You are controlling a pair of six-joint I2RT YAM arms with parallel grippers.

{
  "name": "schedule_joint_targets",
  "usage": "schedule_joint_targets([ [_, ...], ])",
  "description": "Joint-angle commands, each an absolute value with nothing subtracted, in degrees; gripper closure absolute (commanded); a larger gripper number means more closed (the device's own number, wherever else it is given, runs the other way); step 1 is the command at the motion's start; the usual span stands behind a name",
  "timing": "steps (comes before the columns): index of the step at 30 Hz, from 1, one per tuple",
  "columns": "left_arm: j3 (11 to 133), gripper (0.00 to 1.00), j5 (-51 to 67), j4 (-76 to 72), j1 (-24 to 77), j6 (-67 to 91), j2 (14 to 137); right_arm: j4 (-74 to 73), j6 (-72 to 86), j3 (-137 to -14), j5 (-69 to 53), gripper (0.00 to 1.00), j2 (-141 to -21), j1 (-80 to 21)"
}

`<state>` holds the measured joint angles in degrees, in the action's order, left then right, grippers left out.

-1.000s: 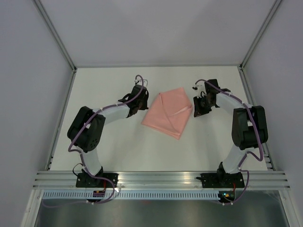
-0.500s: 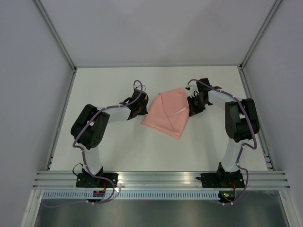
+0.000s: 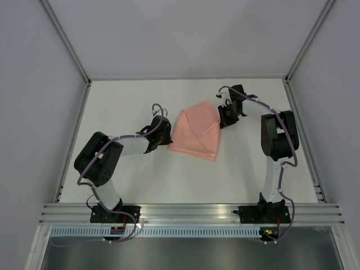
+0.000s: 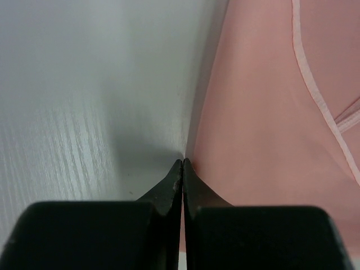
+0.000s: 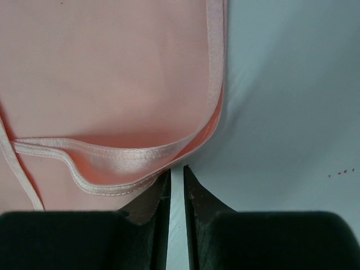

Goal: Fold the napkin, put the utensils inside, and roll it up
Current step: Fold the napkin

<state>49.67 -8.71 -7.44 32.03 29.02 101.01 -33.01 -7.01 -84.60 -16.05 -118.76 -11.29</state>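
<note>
The pink napkin (image 3: 196, 135) lies folded in the middle of the white table. Its hemmed flaps overlap on the right side. My left gripper (image 3: 167, 138) sits low at the napkin's left edge. In the left wrist view its jaws (image 4: 183, 161) are shut, tips meeting right at the edge of the napkin (image 4: 270, 112). My right gripper (image 3: 223, 121) is at the napkin's upper right corner. Its jaws (image 5: 176, 169) stand a narrow slit apart with bare table showing between them. The napkin's hem (image 5: 140, 152) curls just over the left finger. The utensils are out of view.
White walls close in the table on the left, back and right. An aluminium rail (image 3: 191, 214) runs along the near edge, carrying both arm bases. The table (image 3: 129, 107) is bare white around the napkin.
My right gripper has moved left and farther back, pushing the napkin's right corner inward so the napkin looks narrower. My left gripper has slid nearer along the left edge.
</note>
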Motion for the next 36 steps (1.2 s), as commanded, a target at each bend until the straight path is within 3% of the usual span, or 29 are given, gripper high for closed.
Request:
schedule_joint_targets([
  [1,46.94,0.98,-8.35,-6.77,32.61,31.73,98.09,-34.01,-5.63,-87.71,-14.15,0.80,-121.37,-11.78],
  [12,41.05,0.98,-11.42,-6.94,33.57,32.26,87.91,-33.92,-5.45,-88.51,-12.83,0.79,-119.72,-12.31],
  [18,40.17,0.98,-13.27,-5.89,33.57,30.32,82.45,-35.60,-9.31,-88.33,-14.77,0.73,-116.46,-12.04],
  [25,37.44,0.94,-12.66,-6.86,33.57,27.78,71.91,-34.62,-9.05,-83.15,-13.89,0.72,-110.23,-5.20],
  [28,37.00,0.86,-12.65,-4.31,33.57,27.25,66.28,-37.86,-12.82,-82.18,-16.07,0.66,-103.38,-4.66],
  [31,36.74,0.67,-12.04,-3.78,33.57,26.46,59.70,-39.99,-17.39,-81.31,-16.01,0.62,-97.05,-7.54],
  [32,36.91,0.55,-11.69,-3.87,33.57,26.46,56.98,-39.64,-17.92,-80.34,-14.87,0.62,-93.81,-9.12],
  [36,38.84,0.48,-10.20,-2.29,33.57,26.19,51.96,-36.92,-20.56,-72.01,-14.76,0.55,-87.02,-16.07],
])
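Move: The folded napkin lies flat at table level: its middle is about 4 cm ahead and 8 cm to the right of the shut left gripper, whose tips are at its left edge. From there its near-left corner is some 3 cm back and 1 cm left, its near-right corner about 8 cm back and 15 cm right. From the right gripper the napkin's middle is about 8 cm left and 2 cm back, and the slightly open right fold corner roughly 2 cm straight ahead. Draw the shut left gripper back about 4 cm at table level along the napkin's left edge to its near-left corner, then lift it clear some 20 cm, tipping up and opening halfway. Ease the right gripper 1 cm forward along the right edge, pause, then swing it right off the fold and raise it about 15 cm, curving back left, drawing slightly back and opening wider. ##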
